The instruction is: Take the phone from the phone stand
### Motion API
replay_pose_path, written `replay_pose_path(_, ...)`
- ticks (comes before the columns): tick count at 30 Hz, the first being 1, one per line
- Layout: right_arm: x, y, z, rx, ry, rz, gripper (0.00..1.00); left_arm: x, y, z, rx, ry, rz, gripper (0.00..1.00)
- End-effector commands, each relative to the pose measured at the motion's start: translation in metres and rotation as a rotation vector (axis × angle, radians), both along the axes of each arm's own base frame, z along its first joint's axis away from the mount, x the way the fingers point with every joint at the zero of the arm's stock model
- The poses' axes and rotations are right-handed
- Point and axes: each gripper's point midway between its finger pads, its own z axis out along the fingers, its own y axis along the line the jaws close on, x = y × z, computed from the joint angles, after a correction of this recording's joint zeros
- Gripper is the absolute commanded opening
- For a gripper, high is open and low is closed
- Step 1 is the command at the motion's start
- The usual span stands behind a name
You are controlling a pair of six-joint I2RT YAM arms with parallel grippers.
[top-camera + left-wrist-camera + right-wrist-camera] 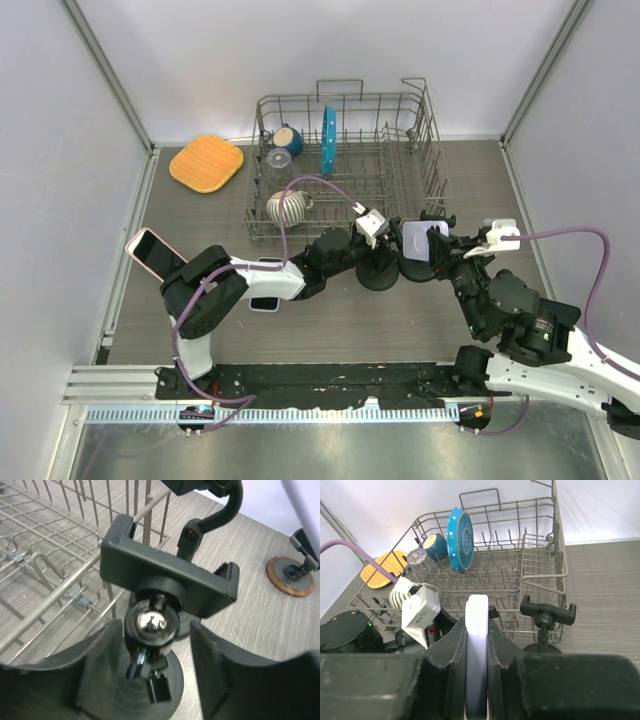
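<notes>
My right gripper (476, 630) is shut on the phone (477, 645), a pale lavender slab held on edge between the fingers. From above, the phone (422, 238) shows at that gripper's (438, 246) tip, in front of the rack. In the left wrist view the phone stand (165, 577) is a black clamp on a chrome ball joint (151, 622), and the clamp holds nothing. My left gripper (155, 645) stands open astride the stand's neck over its round base (150, 690), with a gap showing on the right side.
A second black stand (547, 614) with an empty clamp stands to the right. The wire dish rack (430, 150) behind holds a blue plate (328, 140), a mug and a glass. An orange cloth (206, 162) and a pink phone (152, 253) lie to the left. A wooden disc (290, 576) lies on the table.
</notes>
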Motion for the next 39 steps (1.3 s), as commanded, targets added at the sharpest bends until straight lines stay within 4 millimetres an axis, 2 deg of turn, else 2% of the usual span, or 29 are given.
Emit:
replay_pose_path(1,-0.005,-0.005,0.033,0.094,-0.050,0.023,0.01,-0.006,0.015,0.052,-0.107,-0.070,0.042,0.70)
replay_pose_path(2,-0.005,-0.003,0.033,0.093,-0.046,0.028,0.01,-0.006,0.021,0.067,-0.127,-0.089,0.056,0.73)
replay_pose_path(4,-0.005,-0.001,0.035,0.095,-0.042,0.042,0.01,-0.009,0.031,0.069,-0.119,-0.097,0.071,0.81)
replay_pose_path(5,-0.005,0.002,0.034,0.088,-0.036,0.045,0.01,-0.013,0.037,0.085,-0.144,-0.115,0.072,0.83)
replay_pose_path(8,-0.005,0.006,0.037,0.130,-0.014,0.049,0.01,-0.019,0.060,0.086,-0.122,-0.111,0.119,0.90)
replay_pose_path(9,-0.004,0.014,0.034,0.140,0.004,0.059,0.01,-0.026,0.072,0.106,-0.157,-0.133,0.129,0.92)
replay_pose_path(10,-0.004,0.019,0.036,0.150,0.009,0.073,0.01,-0.031,0.083,0.097,-0.133,-0.136,0.138,0.94)
replay_pose_path(11,-0.004,0.028,0.035,0.146,0.021,0.099,0.01,-0.037,0.088,0.099,-0.127,-0.153,0.142,0.95)
replay_pose_path(12,-0.001,0.038,0.029,0.135,0.045,0.107,0.01,-0.043,0.102,0.113,-0.138,-0.180,0.173,0.96)
replay_pose_path(14,0.002,0.053,0.029,0.116,0.068,0.128,0.01,-0.057,0.115,0.099,-0.047,-0.213,0.171,0.97)
replay_pose_path(15,0.006,0.065,0.018,0.068,0.100,0.129,0.01,-0.059,0.129,0.105,-0.042,-0.236,0.212,0.98)
replay_pose_path(16,0.007,0.071,0.025,0.087,0.107,0.137,0.01,-0.064,0.136,0.106,-0.013,-0.272,0.215,0.98)
replay_pose_path(17,0.008,0.077,0.020,0.074,0.127,0.143,0.01,-0.072,0.139,0.104,0.003,-0.284,0.211,0.98)
replay_pose_path(18,0.011,0.087,0.019,0.063,0.144,0.145,0.01,-0.076,0.151,0.109,-0.004,-0.304,0.240,0.98)
replay_pose_path(21,0.016,0.109,0.013,0.077,0.183,0.158,0.01,-0.086,0.159,0.110,0.006,-0.347,0.243,0.99)
replay_pose_path(26,0.023,0.133,-0.001,0.125,0.242,0.144,0.01,-0.097,0.157,0.115,0.044,-0.435,0.247,0.99)
replay_pose_path(30,0.027,0.142,-0.011,0.202,0.280,0.116,0.01,-0.105,0.149,0.112,0.073,-0.490,0.272,0.99)
replay_pose_path(31,0.026,0.144,-0.012,0.217,0.287,0.116,0.01,-0.103,0.151,0.117,0.056,-0.496,0.308,0.99)
replay_pose_path(32,0.027,0.145,-0.013,0.250,0.295,0.107,0.01,-0.103,0.148,0.109,0.076,-0.501,0.309,0.98)
replay_pose_path(34,0.027,0.149,-0.014,0.294,0.300,0.112,0.01,-0.106,0.146,0.112,0.065,-0.523,0.325,0.98)
replay_pose_path(35,0.027,0.150,-0.015,0.321,0.304,0.110,0.01,-0.106,0.143,0.105,0.087,-0.525,0.336,0.98)
replay_pose_path(39,0.025,0.152,-0.021,0.381,0.313,0.116,0.01,-0.108,0.135,0.101,0.123,-0.557,0.376,0.98)
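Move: My right hand already holds the phone, whose middle is roughly 5 cm back, 5 cm right and 16 cm above my left hand. From my right hand, the open spot I carry it to is about 17 cm left, 1 cm back and 9 cm lower. The emptied stand, between my left fingers, is some 9 cm ahead, 5 cm left and 23 below; the second stand 10 cm ahead, 4 right; the lying phone 7 ahead, 32 left, 32 below. I open my left hand fully and come away from the emptied stand's neck, rising about 10 cm while swinging left and back, then settling a little lower as I roll the wrist, open fingers now close under the held phone. My right hand keeps its pinch and carries the phone some 14 cm left, towards the lying phone, and about 6 cm down, tipping its fingers down some 20 degrees. ##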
